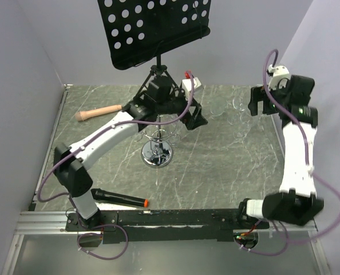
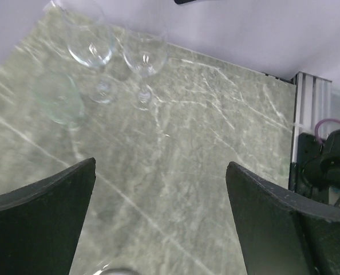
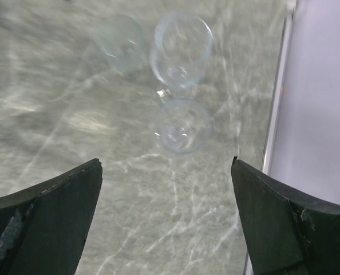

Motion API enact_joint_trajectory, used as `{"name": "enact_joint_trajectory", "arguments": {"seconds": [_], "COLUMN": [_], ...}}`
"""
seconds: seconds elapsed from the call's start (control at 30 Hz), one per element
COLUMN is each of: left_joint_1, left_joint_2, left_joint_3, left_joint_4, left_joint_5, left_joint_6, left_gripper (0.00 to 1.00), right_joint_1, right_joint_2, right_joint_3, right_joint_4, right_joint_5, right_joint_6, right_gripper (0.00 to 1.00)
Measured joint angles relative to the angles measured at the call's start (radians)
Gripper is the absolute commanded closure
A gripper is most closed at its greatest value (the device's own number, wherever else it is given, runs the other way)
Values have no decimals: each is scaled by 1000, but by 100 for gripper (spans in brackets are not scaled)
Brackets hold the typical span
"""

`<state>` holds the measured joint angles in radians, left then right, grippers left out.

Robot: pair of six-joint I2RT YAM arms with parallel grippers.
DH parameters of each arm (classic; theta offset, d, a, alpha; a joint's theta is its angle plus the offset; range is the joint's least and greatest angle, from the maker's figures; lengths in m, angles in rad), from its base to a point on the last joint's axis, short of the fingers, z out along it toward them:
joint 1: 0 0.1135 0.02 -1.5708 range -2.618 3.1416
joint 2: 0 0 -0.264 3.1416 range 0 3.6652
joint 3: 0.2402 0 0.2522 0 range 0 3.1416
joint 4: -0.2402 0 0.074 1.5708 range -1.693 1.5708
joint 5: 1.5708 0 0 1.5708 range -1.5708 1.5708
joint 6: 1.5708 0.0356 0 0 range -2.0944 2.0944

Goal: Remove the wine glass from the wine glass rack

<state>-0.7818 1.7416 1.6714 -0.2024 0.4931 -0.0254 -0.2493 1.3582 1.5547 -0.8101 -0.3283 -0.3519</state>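
The wine glass rack [image 1: 157,153], a chrome wire stand on a round shiny base, stands mid-table, its looped top partly under my left arm. I cannot tell whether a glass hangs on it. Three clear wine glasses stand upright on the marble at the far right; in the left wrist view they are one [image 2: 90,40], another [image 2: 145,54] and a third [image 2: 58,97]. The right wrist view shows them from above, the nearest [image 3: 181,126] just ahead. My left gripper [image 2: 161,165] hangs open and empty beyond the rack. My right gripper [image 3: 166,162] is open over bare marble beside the glasses.
A black perforated music stand [image 1: 155,28] rises at the back centre on a tripod. A wooden handle [image 1: 98,113] lies at the back left. A black marker-like stick with an orange tip [image 1: 119,198] lies near the front. Grey walls close in both sides.
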Motion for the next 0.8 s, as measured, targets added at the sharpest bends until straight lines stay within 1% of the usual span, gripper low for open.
{"name": "enact_joint_trajectory", "arguments": {"seconds": [0.07,0.2,0.33,0.5,0.57,0.63,0.7,0.8], "left_joint_1": [10,36,63,111,156,224,315,494], "left_joint_2": [-32,-124,-235,-331,-361,-387,-399,-405], "left_joint_3": [42,83,65,62,63,66,85,101], "left_joint_4": [-67,-165,-243,-372,-431,-494,-565,-642], "left_joint_5": [3,7,-6,-33,-47,-69,-77,-65], "left_joint_6": [52,135,204,268,280,293,294,298], "left_gripper": [0,0,0,0,0,0,0,0], "right_joint_1": [0,15,43,97,143,202,257,311], "right_joint_2": [-122,-240,-255,-208,-205,-205,-205,-202], "right_joint_3": [-81,-162,-206,-262,-282,-288,-288,-288], "right_joint_4": [65,129,183,240,256,274,298,319], "right_joint_5": [-68,-160,-241,-312,-333,-360,-380,-405], "right_joint_6": [5,15,40,75,73,66,64,62], "right_gripper": [0,0,0,0,2,3,4,5]}}
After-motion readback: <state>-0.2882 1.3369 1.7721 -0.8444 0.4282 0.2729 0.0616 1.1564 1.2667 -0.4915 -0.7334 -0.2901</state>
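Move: The last hanging wine glass, at the rack's far right, lies roughly 33 cm to the right hand's left, about level with it fore and aft and some 9 cm lower. The rack's post is about 8 cm farther left and 6 cm nearer than that glass. A standing glass is 3 cm ahead of the right hand and 16 cm below; another stands 8 cm beyond it. From the left hand, the hanging glass is about 8 cm left, 3 cm ahead and 10 cm below. Leftward swings the empty right hand, some 18 cm towards the rack's hanging glass, first lifting and drawing back clear of the standing glasses, then dipping a little while turning counter-clockwise by over 30 degrees; its fingers stay open. The left hand, also open, rises about 9 cm and then sweeps quickly some 26 cm left, out of the way past the rack, turning counter-clockwise too. ##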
